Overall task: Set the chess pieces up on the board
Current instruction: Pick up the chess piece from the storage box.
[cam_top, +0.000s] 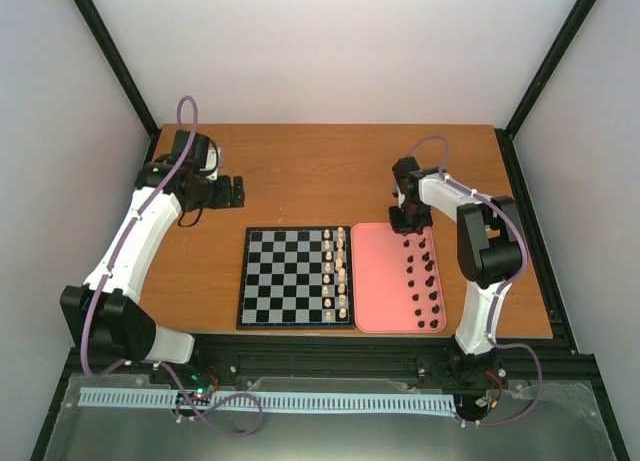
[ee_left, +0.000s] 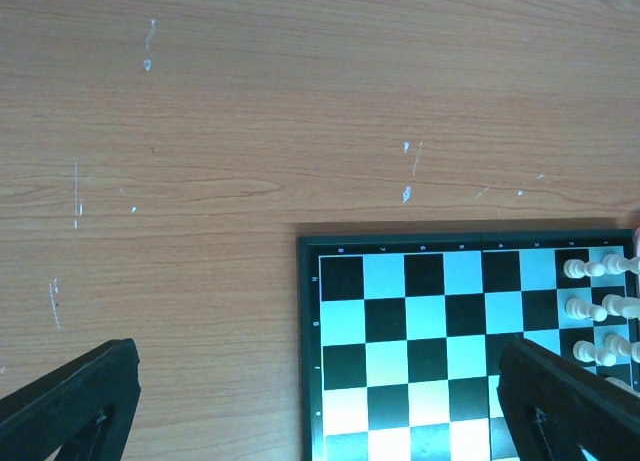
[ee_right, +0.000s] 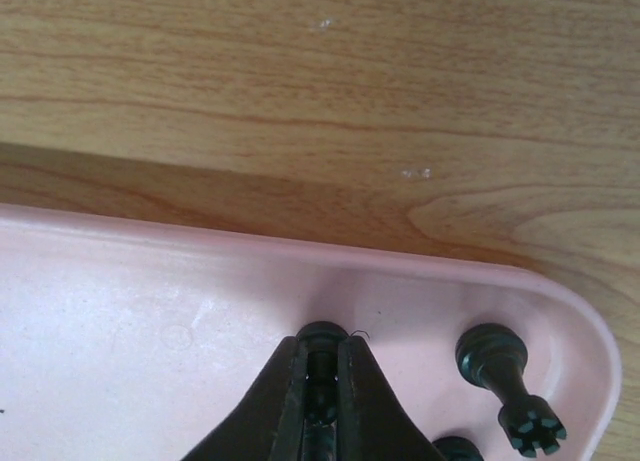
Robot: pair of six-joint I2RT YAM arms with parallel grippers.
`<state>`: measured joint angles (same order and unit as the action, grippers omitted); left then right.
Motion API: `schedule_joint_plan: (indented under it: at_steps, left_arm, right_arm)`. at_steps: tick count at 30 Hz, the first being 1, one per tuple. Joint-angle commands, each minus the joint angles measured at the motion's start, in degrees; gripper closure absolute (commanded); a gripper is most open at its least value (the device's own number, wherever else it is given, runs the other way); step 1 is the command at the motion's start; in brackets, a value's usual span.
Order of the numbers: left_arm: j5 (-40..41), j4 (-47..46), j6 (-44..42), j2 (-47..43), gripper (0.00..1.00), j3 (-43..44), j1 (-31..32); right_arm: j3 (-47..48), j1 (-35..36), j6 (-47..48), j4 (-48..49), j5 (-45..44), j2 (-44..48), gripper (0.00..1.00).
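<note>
The board [cam_top: 290,277] lies in the middle of the table, with cream-white pieces along its right columns. Black chess pieces [cam_top: 424,281] lie on the pink tray [cam_top: 378,281] to its right. My right gripper [cam_top: 411,224] is down at the tray's far end. In the right wrist view its fingers [ee_right: 352,381] are shut on a black chess piece [ee_right: 321,333], whose base shows just beyond the fingertips. Another black piece [ee_right: 497,366] lies to its right in the tray corner. My left gripper [cam_top: 238,189] hovers open over bare wood left of the board [ee_left: 420,321], holding nothing.
The pink tray's rim [ee_right: 300,251] runs close behind the held piece, with bare wood beyond it. White pieces [ee_left: 600,306] stand on the board's right side. Black frame posts and white walls enclose the table.
</note>
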<state>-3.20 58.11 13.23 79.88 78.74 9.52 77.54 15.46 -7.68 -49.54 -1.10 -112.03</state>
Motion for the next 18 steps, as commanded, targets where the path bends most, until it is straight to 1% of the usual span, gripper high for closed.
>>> schedule_joint_plan:
  at_steps: [1, 3, 10, 15, 18]
  left_arm:
    - [0.2, 0.3, -0.8, -0.1, 0.00, 0.7, 0.3]
    - [0.1, 0.4, -0.9, -0.1, 0.00, 0.9, 0.2]
    - [-0.5, 0.3, -0.8, -0.4, 0.00, 0.8, 0.2]
    - [-0.5, 0.3, -0.6, -0.9, 0.00, 0.0, 0.2]
    - [0.6, 0.8, 0.2, -0.9, 0.00, -0.6, 0.2]
  right_arm:
    - [1.2, -0.4, 0.2, -0.2, -1.2, 0.2, 0.94]
    - [1.1, -0.3, 0.1, -0.2, -1.1, 0.9, 0.97]
    - [3.1, 0.5, -0.3, -3.4, 0.2, 5.9, 0.97]
    - [7.3, 5.2, -1.1, -8.1, 0.3, 8.5, 0.97]
    - [11.4, 9.6, -2.2, -10.4, 0.7, 8.6, 0.97]
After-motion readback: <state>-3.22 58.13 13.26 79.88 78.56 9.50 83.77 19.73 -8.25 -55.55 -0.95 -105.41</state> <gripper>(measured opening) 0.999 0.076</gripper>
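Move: The right hand already has a black piece between its fingers at the far edge of the pink storage box; the middle of the chess board lies about 25 cm to its left and 10 cm back, roughly 2 cm lower. A black rook stands some 4 cm to its right, level with it, and another black piece about 3 cm straight back. From the left hand, the board's middle is about 13 cm right, 7 cm back and 21 cm below. Still pinching the black piece, the right hand lifts it about 7 cm, veering 3 cm left towards the board. ##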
